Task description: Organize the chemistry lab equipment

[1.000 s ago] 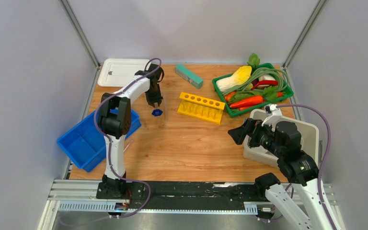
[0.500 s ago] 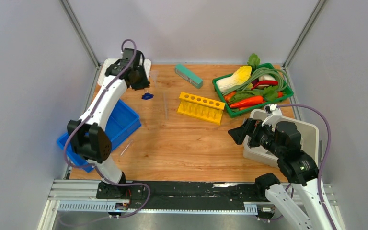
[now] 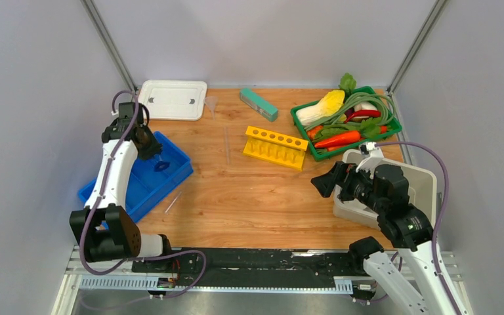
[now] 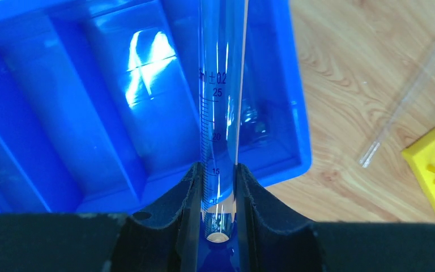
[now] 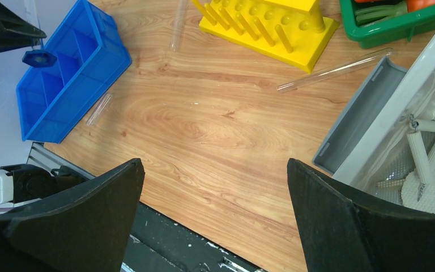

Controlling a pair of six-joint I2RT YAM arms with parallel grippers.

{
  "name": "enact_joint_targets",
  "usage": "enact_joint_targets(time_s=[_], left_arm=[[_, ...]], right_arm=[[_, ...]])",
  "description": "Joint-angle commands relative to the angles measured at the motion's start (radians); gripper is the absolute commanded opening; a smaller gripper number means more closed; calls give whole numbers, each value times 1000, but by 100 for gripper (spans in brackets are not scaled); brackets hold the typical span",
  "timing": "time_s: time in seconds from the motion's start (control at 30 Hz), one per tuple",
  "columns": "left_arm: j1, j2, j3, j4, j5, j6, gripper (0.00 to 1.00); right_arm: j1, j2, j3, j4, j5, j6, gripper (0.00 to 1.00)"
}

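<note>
My left gripper is shut on a clear graduated cylinder near its blue hexagonal foot. It hangs tilted over the blue divided bin at the table's left. Loose glass tubes lie on the wood: one left of the yellow holed rack, a short one by the bin, a long one near the grey tub. In the tub lies a pipe-clay triangle. My right gripper stands open above bare wood, holding nothing.
A white lid lies at the back left, with a clear funnel beside it. A teal block and a green basket of toy vegetables sit at the back. The table's front edge runs well in front of my right fingers.
The left arm swung left and toward the front, carrying the cylinder from the table's back middle to above the blue bin. The right arm has hardly moved.
</note>
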Motion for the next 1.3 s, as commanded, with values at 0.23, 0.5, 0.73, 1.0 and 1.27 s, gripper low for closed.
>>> enact_joint_targets(time_s=[0.23,0.5,0.73,1.0,1.27], left_arm=[[117,-39,-143,68,-20,22,13],[142,23,-155,104,-46,21,13],[159,97,-160,135,-40,24,13],[162,137,-172,144,-33,9,17],[162,120,-223,164,-8,-14,17]], right_arm=[[5,-41,-6,34,-20,-33,100],[4,-48,-17,37,-24,-27,100],[5,-58,-17,37,-21,-26,100],[4,-55,-17,44,-24,-20,100],[4,-51,-26,52,-21,-20,100]])
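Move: The left hand, already gripping the graduated cylinder, is bound for the blue box's second compartment from the far end, its middle about 2 cm back, 4 cm left and 13 cm below. The glass piece in the far compartment lies roughly 2 cm ahead and level sideways; a short tube beside the box, some 10 cm back and 4 cm right. From the right hand that second compartment is about 10 cm ahead, 60 cm left and 19 cm below. Keeping its pinch on the graduated cylinder, the left hand lowers it about 9 cm towards the blue box's second compartment. It first sinks while swinging back and left by some 3 cm each, then goes down more steeply, still easing left and a touch forward; meanwhile the fingers tip about 10 degrees steeper and turn nearly as much counter-clockwise. ##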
